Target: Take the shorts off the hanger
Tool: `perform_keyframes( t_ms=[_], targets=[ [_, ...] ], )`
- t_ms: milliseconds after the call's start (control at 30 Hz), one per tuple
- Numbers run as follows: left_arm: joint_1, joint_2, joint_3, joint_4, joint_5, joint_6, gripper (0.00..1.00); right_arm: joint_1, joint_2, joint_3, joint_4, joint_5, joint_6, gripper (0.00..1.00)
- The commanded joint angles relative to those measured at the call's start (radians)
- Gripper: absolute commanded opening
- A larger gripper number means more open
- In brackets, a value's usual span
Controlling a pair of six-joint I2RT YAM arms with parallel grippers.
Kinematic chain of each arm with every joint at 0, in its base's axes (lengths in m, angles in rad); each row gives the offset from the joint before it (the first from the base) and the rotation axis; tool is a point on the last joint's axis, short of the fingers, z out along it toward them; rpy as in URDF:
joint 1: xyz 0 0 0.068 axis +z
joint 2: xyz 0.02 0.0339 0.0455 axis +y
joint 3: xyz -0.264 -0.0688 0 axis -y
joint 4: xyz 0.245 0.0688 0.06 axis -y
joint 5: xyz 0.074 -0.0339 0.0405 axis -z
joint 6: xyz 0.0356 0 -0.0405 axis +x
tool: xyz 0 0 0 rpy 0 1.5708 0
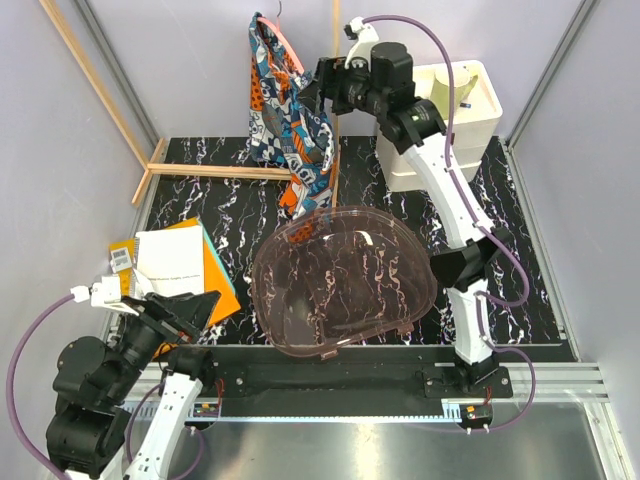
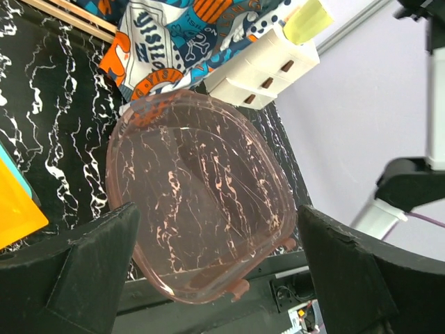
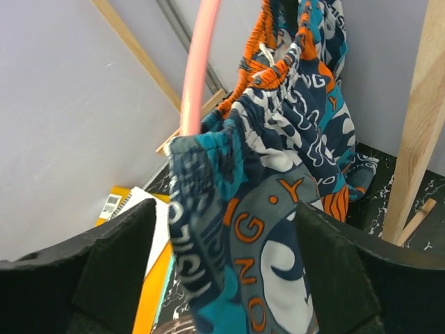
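Note:
The printed shorts (image 1: 285,115) hang on the salmon-pink hanger (image 1: 283,38) at the back of the table, their lower end drooping toward the pink tub. In the right wrist view the hanger's pink bar (image 3: 198,66) runs up out of the gathered waistband of the shorts (image 3: 278,181). My right gripper (image 1: 312,92) is open, raised at the shorts' right edge, with the fabric hanging between its fingers (image 3: 226,268). My left gripper (image 1: 185,320) is open and empty, raised at the near left, far from the shorts (image 2: 188,42).
A translucent pink tub (image 1: 345,275) lies mid-table, also in the left wrist view (image 2: 201,202). Orange and white notebooks (image 1: 175,265) lie at the left. A white drawer unit (image 1: 445,125) stands back right. Wooden rods (image 1: 215,170) frame the back and left.

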Motion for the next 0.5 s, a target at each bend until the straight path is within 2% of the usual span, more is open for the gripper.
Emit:
perform_keyframes(
  t_ms=[0,133,200,367,467],
  targets=[
    [0.002,-0.016,0.022,0.009,0.05,-0.022,0.99,0.038,0.036,0.088,0.012,0.115,-0.021,0.82],
    [0.002,-0.011,0.022,0.009,0.047,-0.022,0.99,0.052,0.056,0.084,0.035,0.142,0.003,0.67],
    [0.002,-0.008,0.021,0.009,0.045,-0.023,0.99,0.054,0.068,0.079,0.052,0.123,0.04,0.62],
    [0.001,0.003,0.027,0.01,0.042,-0.023,0.99,0.055,0.09,0.059,0.169,0.022,0.23,0.44],
    [0.002,0.013,0.039,0.009,0.047,-0.029,0.99,0.055,0.106,0.062,0.23,-0.001,0.345,0.37]
  ],
)
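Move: The near waistband corner of the shorts hangs about 3 cm ahead of the right fingertips, 4 cm to their left and 3 cm higher. The pink hanger climbs away from that corner, its middle roughly 8 cm ahead, 7 cm left and 10 cm above the hand. The wooden post stands some 11 cm ahead and 4 cm to the right. From the left hand the corner is around 40 cm ahead, 19 cm right and 12 cm up. The shorts' cloth just below the near waistband corner is taken between the right fingers: the hand eases about 4 cm to the left, with a slight push forward, dipping some 2 cm and then starting back up as the wrist rolls a little, left side rising. Meanwhile the fingers go from almost wide open to less than half open, coming against the fabric. ##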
